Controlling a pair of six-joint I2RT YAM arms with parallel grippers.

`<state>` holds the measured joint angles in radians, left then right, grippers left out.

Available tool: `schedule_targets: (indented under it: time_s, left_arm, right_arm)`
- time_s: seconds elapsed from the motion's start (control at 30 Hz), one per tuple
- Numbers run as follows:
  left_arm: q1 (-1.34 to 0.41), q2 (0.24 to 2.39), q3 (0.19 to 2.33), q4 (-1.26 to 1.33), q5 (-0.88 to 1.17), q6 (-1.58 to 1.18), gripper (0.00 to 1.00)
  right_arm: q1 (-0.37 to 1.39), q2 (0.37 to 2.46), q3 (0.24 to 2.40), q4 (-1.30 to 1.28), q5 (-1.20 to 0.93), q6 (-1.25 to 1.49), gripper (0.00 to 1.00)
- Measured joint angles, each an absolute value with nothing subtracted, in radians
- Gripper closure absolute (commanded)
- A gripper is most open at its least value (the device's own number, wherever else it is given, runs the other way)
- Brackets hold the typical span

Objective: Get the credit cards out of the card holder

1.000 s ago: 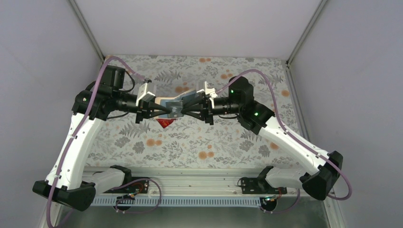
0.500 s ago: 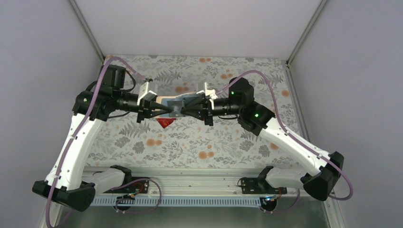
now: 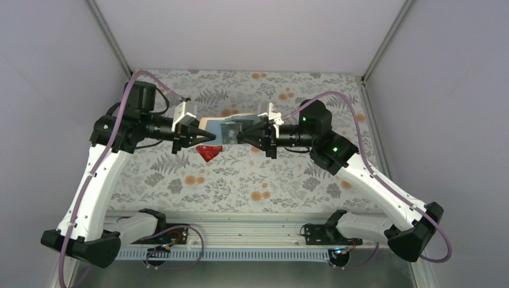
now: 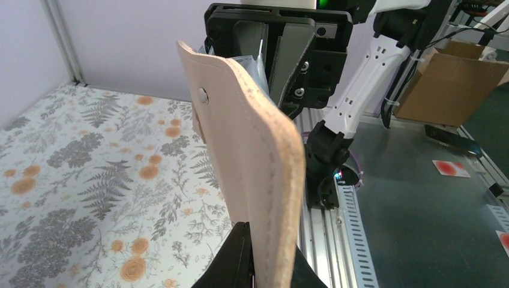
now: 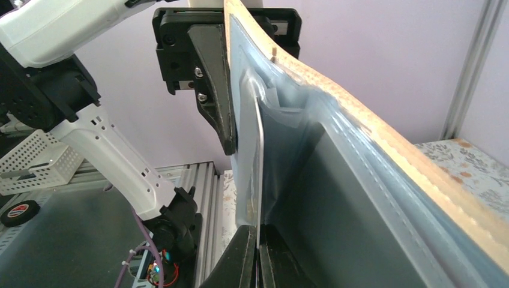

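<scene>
The card holder (image 3: pixel 217 126), tan outside and blue-grey inside, hangs in the air between both arms above the floral table. My left gripper (image 3: pixel 212 139) is shut on its tan panel (image 4: pixel 252 144), seen at the bottom of the left wrist view (image 4: pixel 269 255). My right gripper (image 3: pixel 239 137) is shut on the edge of a thin credit card (image 5: pixel 259 162) that sticks out of the blue-grey pocket (image 5: pixel 336 198), the jaws pinched together (image 5: pixel 258 235). The card shows edge-on, so its colour is unclear. A red credit card (image 3: pixel 208 153) lies on the table just below the holder.
The floral mat (image 3: pixel 252 174) covers the table between grey walls. An aluminium rail (image 3: pixel 240 225) with both arm bases runs along the near edge. In the left wrist view a cardboard box (image 4: pixel 450 84) stands beyond the table.
My right gripper has closed on the card and drawn back to the right. The holder is still bent between the arms. The left arm has barely moved.
</scene>
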<state>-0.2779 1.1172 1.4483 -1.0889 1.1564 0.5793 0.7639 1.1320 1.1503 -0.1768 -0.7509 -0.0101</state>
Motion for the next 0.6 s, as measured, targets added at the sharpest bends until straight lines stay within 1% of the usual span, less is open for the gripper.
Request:
schedule_targets:
  time_s: [0.4,0.6]
  left_arm:
    - [-0.263,1.106,1.449,-1.070,1.130,0.548,0.98]
    - [-0.259,1.099,1.449,-1.043,1.059,0.517,0.98]
  right_arm:
    - [0.709,1.102,1.140,-0.224,-0.713,-0.016,0.96]
    - [0.650,1.079,1.140,-0.273,-0.670,-0.017,0.96]
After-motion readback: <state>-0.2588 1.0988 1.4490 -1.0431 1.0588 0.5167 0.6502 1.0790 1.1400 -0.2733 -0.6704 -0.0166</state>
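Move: The dark card is pinched at its edge in the right fingers, its middle some 3 cm left and 1 cm ahead of them. The open card holder, held by the left fingers, has its middle about 3 cm left and 2 cm ahead of the right hand. From the left hand, the card lies about 5 cm right and 1 cm ahead. The red cards lie on the table roughly 6 cm left, 13 cm ahead and 38 cm below the left hand. The dark card is drawn out of the holder's clear sleeve, forward and to the right by about 5 cm, speeding up, while the right fingers keep their pinch and their wrist swings some 10 degrees clockwise. The left hand keeps its grip on the holder and drifts 1.5 cm forward and slightly left. ##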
